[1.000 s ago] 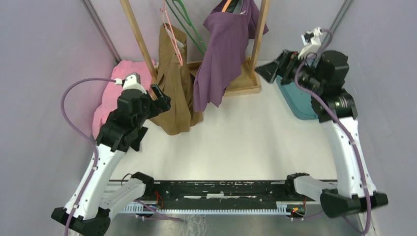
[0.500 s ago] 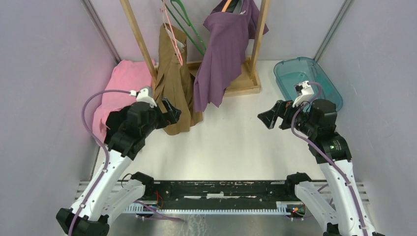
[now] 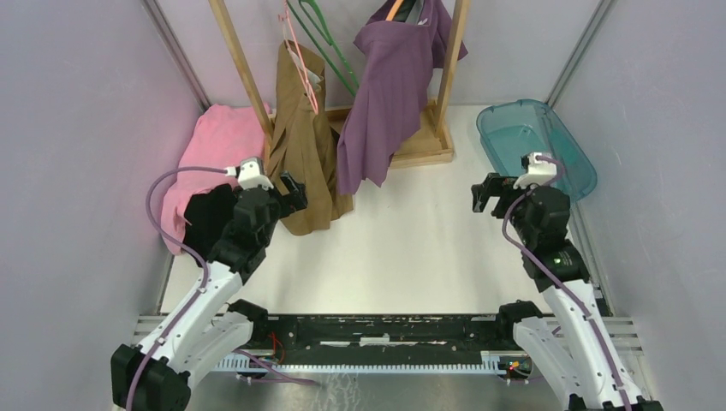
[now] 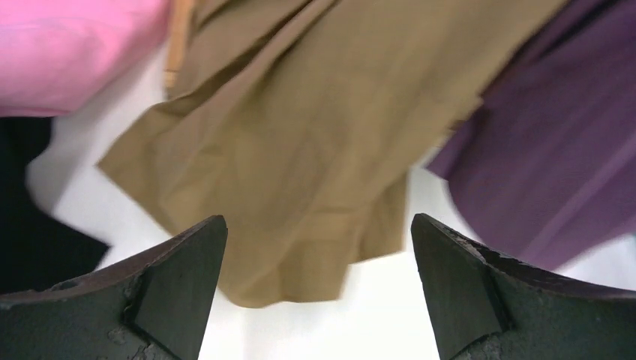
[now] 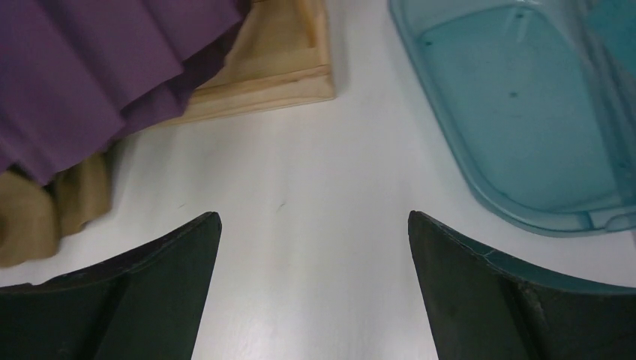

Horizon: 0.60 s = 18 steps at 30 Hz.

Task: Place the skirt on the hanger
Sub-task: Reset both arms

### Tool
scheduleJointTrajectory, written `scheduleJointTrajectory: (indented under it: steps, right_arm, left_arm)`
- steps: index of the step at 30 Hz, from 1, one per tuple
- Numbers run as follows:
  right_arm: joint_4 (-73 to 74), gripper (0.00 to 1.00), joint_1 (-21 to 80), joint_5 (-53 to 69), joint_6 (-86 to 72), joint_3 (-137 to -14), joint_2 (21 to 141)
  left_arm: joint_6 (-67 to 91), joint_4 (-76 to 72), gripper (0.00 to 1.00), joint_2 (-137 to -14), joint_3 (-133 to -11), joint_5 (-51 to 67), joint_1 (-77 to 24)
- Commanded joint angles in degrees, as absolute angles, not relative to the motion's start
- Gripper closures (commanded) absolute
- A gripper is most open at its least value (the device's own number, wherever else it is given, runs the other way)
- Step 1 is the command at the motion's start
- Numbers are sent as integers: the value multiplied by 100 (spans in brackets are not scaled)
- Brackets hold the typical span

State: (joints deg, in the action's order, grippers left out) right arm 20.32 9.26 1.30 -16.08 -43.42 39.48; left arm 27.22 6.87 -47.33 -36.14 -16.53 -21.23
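A tan skirt (image 3: 301,158) hangs from a pink hanger (image 3: 300,64) on the wooden rack (image 3: 240,73); its hem reaches the table. A purple skirt (image 3: 387,94) hangs beside it from an orange hanger (image 3: 394,10). A green hanger (image 3: 327,38) hangs bare between them. My left gripper (image 3: 291,195) is open just in front of the tan hem and holds nothing. In the left wrist view the tan skirt (image 4: 315,127) and purple skirt (image 4: 555,150) lie ahead of the open left gripper (image 4: 319,221). My right gripper (image 3: 488,193) (image 5: 314,215) is open and empty over bare table.
A pink garment (image 3: 214,145) is heaped at the left wall, with a black cloth (image 3: 199,218) under my left arm. A teal bin (image 3: 548,141) sits at the back right, just beyond my right gripper. The rack's wooden base (image 5: 262,64) stands at mid-back.
Both arms have come lower. The right gripper dropped from beside the rack's right post to above the table by the bin. Both jaws have stayed open.
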Motion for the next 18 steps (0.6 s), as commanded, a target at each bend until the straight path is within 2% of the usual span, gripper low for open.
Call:
scheduleJointTrajectory:
  steps: [1, 6, 8, 13, 16, 18]
  right_arm:
    - [305, 0, 935, -1624, -1164, -3220, 3907]
    - [-1701, 0, 934, -2098, -1071, -1638, 4043]
    - [-2228, 0, 939, -2406, -1067, -1355, 4244]
    - [-3485, 0, 935, -2910, -987, -981, 5109]
    - [-4891, 0, 932, -3109, -833, -864, 6257]
    - [-4952, 0, 939, -3234, -730, -1134, 6825]
  left_arm:
    - [2007, -753, 1, -4611, -2763, -3105, -2100]
    - [1618, -2309, 1, -4284, -1572, -3887, -2081]
    - [880, -3100, 1, -4405, -1181, -3425, -2035]
    - [13, -4674, 1, -5698, -825, -3077, -1783]
    - [-233, -5106, 1, -6529, -962, -2336, -1477]
    - [-307, -5405, 1, -7096, -1043, -2057, -1274]
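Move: From the left gripper the black cloth lies about 22 cm to the left, level with it and some 19 cm below. The brown skirt's middle hangs about 10 cm ahead, 3 cm right and 8 cm lower, and the pink cloth is 16 cm ahead, 19 cm left. From the right gripper the teal bin is about 17 cm ahead, 12 cm right, 21 cm down. The purple skirt hangs 17 cm ahead of that gripper and 26 cm left. Lower both empty, wide-open grippers into their rest poses. Bring the left one down about 12 cm and left towards the black cloth, rolling its left side up. Sink the right one some 16 cm, nearly all of that early on, while carrying it right towards the near side of the teal bin, turning clockwise and rolling its right side up a little; grasp nothing. ##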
